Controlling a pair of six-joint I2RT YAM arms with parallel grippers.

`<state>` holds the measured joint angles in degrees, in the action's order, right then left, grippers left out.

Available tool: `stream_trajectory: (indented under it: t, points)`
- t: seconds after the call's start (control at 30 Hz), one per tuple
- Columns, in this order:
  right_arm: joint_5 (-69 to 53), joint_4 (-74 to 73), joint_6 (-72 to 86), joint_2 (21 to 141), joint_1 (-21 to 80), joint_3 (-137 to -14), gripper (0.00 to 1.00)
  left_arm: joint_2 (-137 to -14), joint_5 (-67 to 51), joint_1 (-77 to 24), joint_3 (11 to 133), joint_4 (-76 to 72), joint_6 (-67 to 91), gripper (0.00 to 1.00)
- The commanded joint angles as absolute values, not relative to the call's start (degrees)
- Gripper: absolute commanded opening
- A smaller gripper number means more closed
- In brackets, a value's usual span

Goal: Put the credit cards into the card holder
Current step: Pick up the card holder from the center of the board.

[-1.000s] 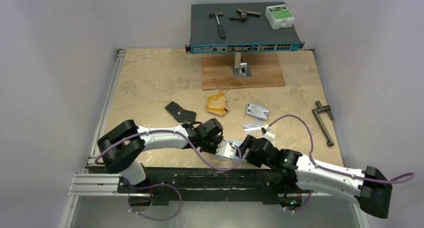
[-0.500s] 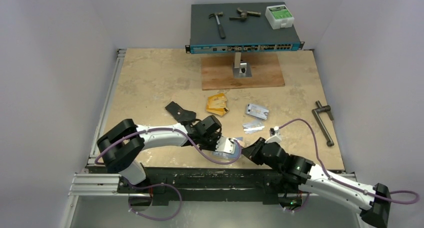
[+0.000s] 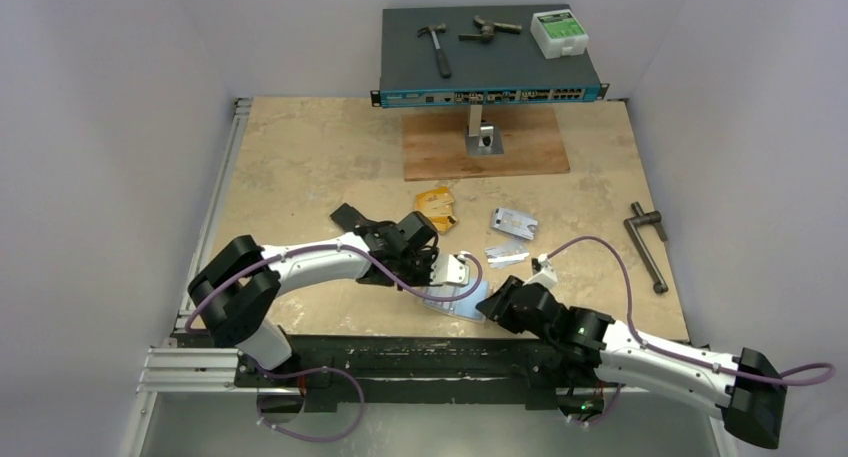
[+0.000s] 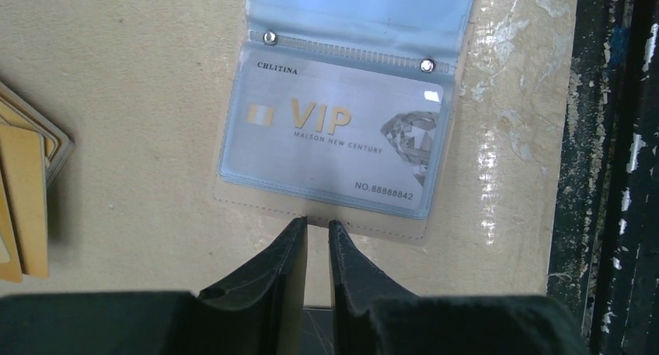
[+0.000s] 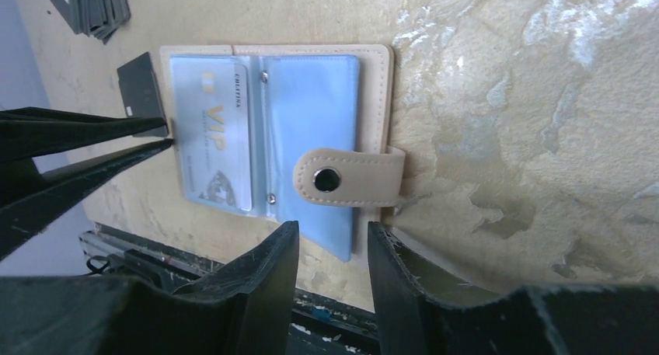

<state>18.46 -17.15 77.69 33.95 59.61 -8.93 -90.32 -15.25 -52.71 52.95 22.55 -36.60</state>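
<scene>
The tan card holder (image 3: 462,295) lies open near the table's front edge. One silvery VIP credit card (image 4: 334,149) sits in a clear pocket of the holder (image 5: 377,99). My left gripper (image 4: 317,224) is shut to a thin slit with nothing in it. Its tips rest at the holder's stitched edge (image 4: 373,229). My right gripper (image 5: 330,234) is open just short of the snap tab (image 5: 350,178), and a blue pocket corner reaches toward its gap. Orange-gold credit cards (image 3: 435,209) and silvery ones (image 3: 513,223) lie farther back.
A black folding wallet (image 3: 355,220) lies left of the orange cards, and a small black square piece (image 5: 141,91) sits by the holder. The black front rail (image 4: 606,176) runs close beside the holder. A metal handle (image 3: 648,242) lies at the right, a wooden board (image 3: 485,147) at the back.
The left gripper has shifted slightly away from the front edge. The right gripper has stayed at the holder, and its jaws stand narrower than a second ago.
</scene>
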Motion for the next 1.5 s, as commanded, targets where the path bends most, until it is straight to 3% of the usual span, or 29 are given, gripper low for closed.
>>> stream_trajectory:
  t: [0.0,0.37,0.77,0.97,1.23,1.47]
  points:
    - [19.75,-11.72,77.05,32.83,59.77,-9.31,0.39,-91.97,-16.45,-53.55,55.87,24.16,-36.10,0.16]
    - [20.06,-14.16,77.00,32.46,59.76,-8.64,0.45,-91.05,-17.08,-54.11,55.46,23.39,-34.72,0.14]
    - [25.63,-30.06,74.78,43.60,59.79,-19.42,0.65,-90.66,-19.73,-54.14,58.69,24.28,-32.30,0.14]
    - [20.36,-16.20,77.97,42.48,59.76,-11.82,0.65,-90.26,-18.95,-54.14,58.43,24.95,-32.93,0.14]
    - [25.27,-19.02,80.48,35.57,59.77,-8.43,0.64,-90.25,-12.63,-52.82,55.00,23.11,-38.04,0.12]
    - [29.60,-25.40,78.69,47.44,59.85,-17.18,0.63,-91.69,-13.99,-52.84,57.22,24.04,-36.08,0.12]
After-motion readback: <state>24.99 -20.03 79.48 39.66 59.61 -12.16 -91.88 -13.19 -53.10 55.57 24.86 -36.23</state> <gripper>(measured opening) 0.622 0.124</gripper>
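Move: The open card holder's middle lies about 4 cm ahead of the right hand, 6 cm to its left and 2 cm below it; its strap edge is nearest that hand. From the left hand, the card holder's middle is roughly 7 cm to the right, 1 cm back and 3 cm below. The loose silver cards lie about 15 cm ahead of the right hand and 5 cm to its right. The gold cards are some 18 cm ahead of the left hand and 2 cm to its right. The right fingers end spread around the card holder's near right corner, contact not clear. They get there by a 2 cm lift forward-left, a drop back rightward while opening plainly wider, a small swing left, then forward-right with a slight clockwise turn. The left hand, nearly shut at the left edge, dips back, shifts right and up, then returns left and forward, clearing the edge. ##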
